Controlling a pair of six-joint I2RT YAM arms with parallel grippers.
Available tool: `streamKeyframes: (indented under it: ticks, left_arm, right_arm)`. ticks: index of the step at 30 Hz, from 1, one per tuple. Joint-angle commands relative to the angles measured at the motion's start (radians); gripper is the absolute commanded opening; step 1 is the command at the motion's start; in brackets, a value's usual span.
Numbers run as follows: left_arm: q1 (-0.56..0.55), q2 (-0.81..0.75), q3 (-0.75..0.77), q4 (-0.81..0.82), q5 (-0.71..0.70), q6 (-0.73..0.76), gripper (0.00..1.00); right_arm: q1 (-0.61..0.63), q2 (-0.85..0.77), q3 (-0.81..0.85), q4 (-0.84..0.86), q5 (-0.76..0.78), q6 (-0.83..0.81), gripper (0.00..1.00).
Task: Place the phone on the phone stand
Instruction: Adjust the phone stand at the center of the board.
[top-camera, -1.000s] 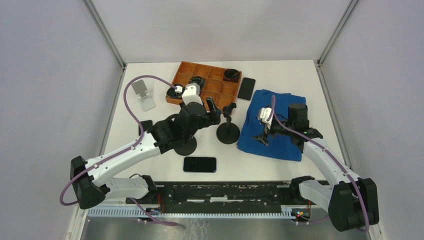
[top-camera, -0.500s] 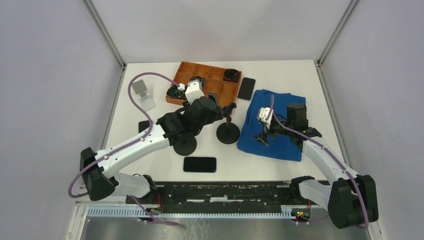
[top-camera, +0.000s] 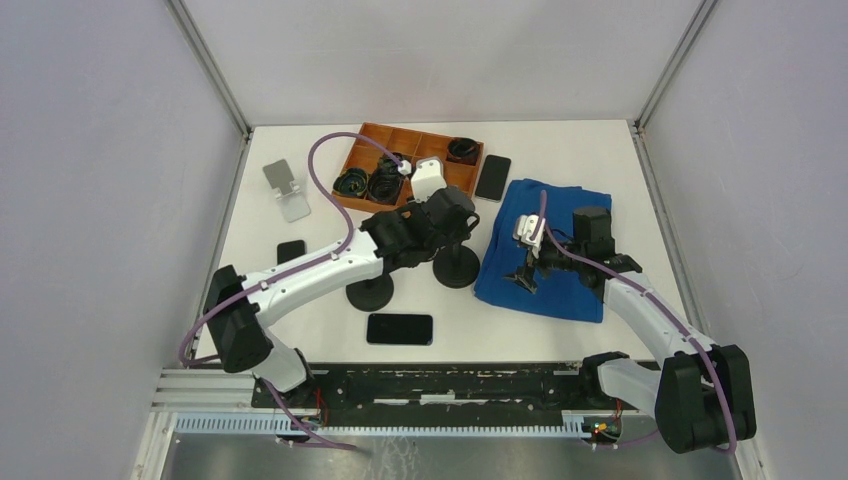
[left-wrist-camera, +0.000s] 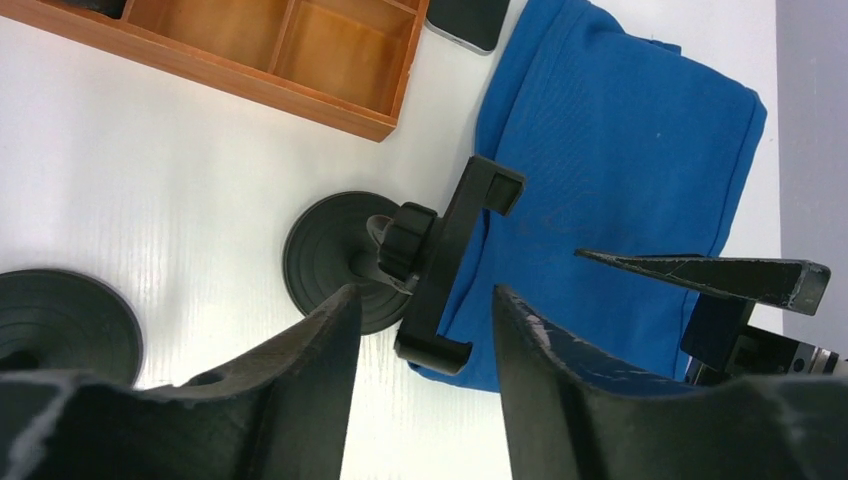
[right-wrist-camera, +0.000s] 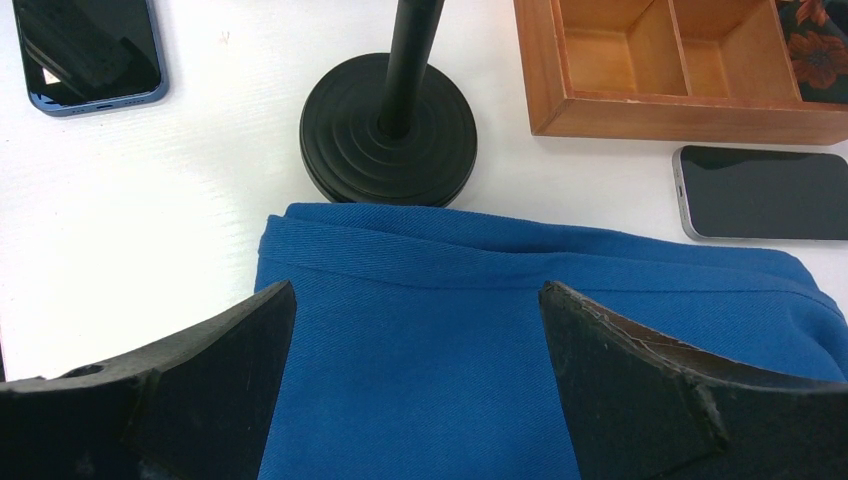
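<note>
A black phone stand with a round base and clamp head stands left of the blue cloth. My left gripper hovers over it, open, and the clamp's lower end shows between the fingertips without touching either. A second black stand base sits further left. One dark phone lies flat near the front edge, and another phone lies beside the tray. My right gripper hangs wide open over the cloth with nothing in it.
A wooden tray with compartments holding dark items sits at the back. A silver stand is at the back left, and a small dark phone lies beside my left arm. My right gripper's finger shows in the left wrist view.
My left arm has swung right, from just left of the right stand's head to above it, and its jaws have narrowed. The right arm has hardly moved.
</note>
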Motion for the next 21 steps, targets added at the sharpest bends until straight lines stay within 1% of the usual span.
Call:
streamKeyframes:
  ticks: [1, 3, 5, 8, 10, 13, 16, 18, 21]
  left_arm:
    - [-0.005, 0.039, 0.071, -0.026, -0.019, 0.007, 0.51]
    - [-0.006, 0.052, 0.081, -0.038, -0.016, 0.021, 0.42]
    - [-0.005, 0.058, 0.089, -0.053, -0.013, 0.04, 0.36]
    - [-0.006, 0.057, 0.092, -0.059, -0.004, 0.091, 0.3]
    - [-0.006, 0.05, 0.088, -0.058, 0.007, 0.146, 0.28]
    - [-0.006, 0.03, 0.075, -0.047, 0.021, 0.254, 0.2]
    - [-0.002, -0.009, 0.02, 0.019, 0.062, 0.386, 0.18]
    - [0.01, -0.037, -0.014, 0.069, 0.138, 0.461, 0.18]
    - [0.056, -0.069, -0.041, 0.113, 0.252, 0.531, 0.17]
  right_arm:
    - [-0.005, 0.001, 0.02, 0.006, 0.005, -0.006, 0.98]
    - [-0.005, 0.002, 0.019, 0.007, 0.005, -0.007, 0.98]
    - [-0.003, 0.001, 0.02, 0.007, 0.004, -0.007, 0.98]
    - [-0.004, 0.001, 0.02, 0.008, 0.005, -0.007, 0.98]
    - [-0.004, 0.001, 0.019, 0.007, 0.005, -0.007, 0.98]
    - [-0.004, 0.001, 0.019, 0.006, 0.005, -0.007, 0.98]
    - [-0.003, 0.0, 0.02, 0.006, 0.002, -0.007, 0.98]
    - [-0.005, 0.001, 0.02, 0.004, 0.0, -0.005, 0.98]
    - [-0.005, 0.002, 0.021, 0.005, 0.0, -0.005, 0.98]
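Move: The phone stand's cradle is already between the left hand's open fingers, its middle about 1 cm ahead and 1 cm to the right, roughly level. The wooden tray lies some 28 cm ahead and 13 cm left, the second stand's base about 6 cm back and 21 cm left, both some 20 cm below. From the right hand the cradle is about 16 cm left, 3 cm ahead and 10 cm higher. The left hand dips about 1 cm, pinches the cradle's lower end, then twists it some 20 degrees, mainly clockwise. ##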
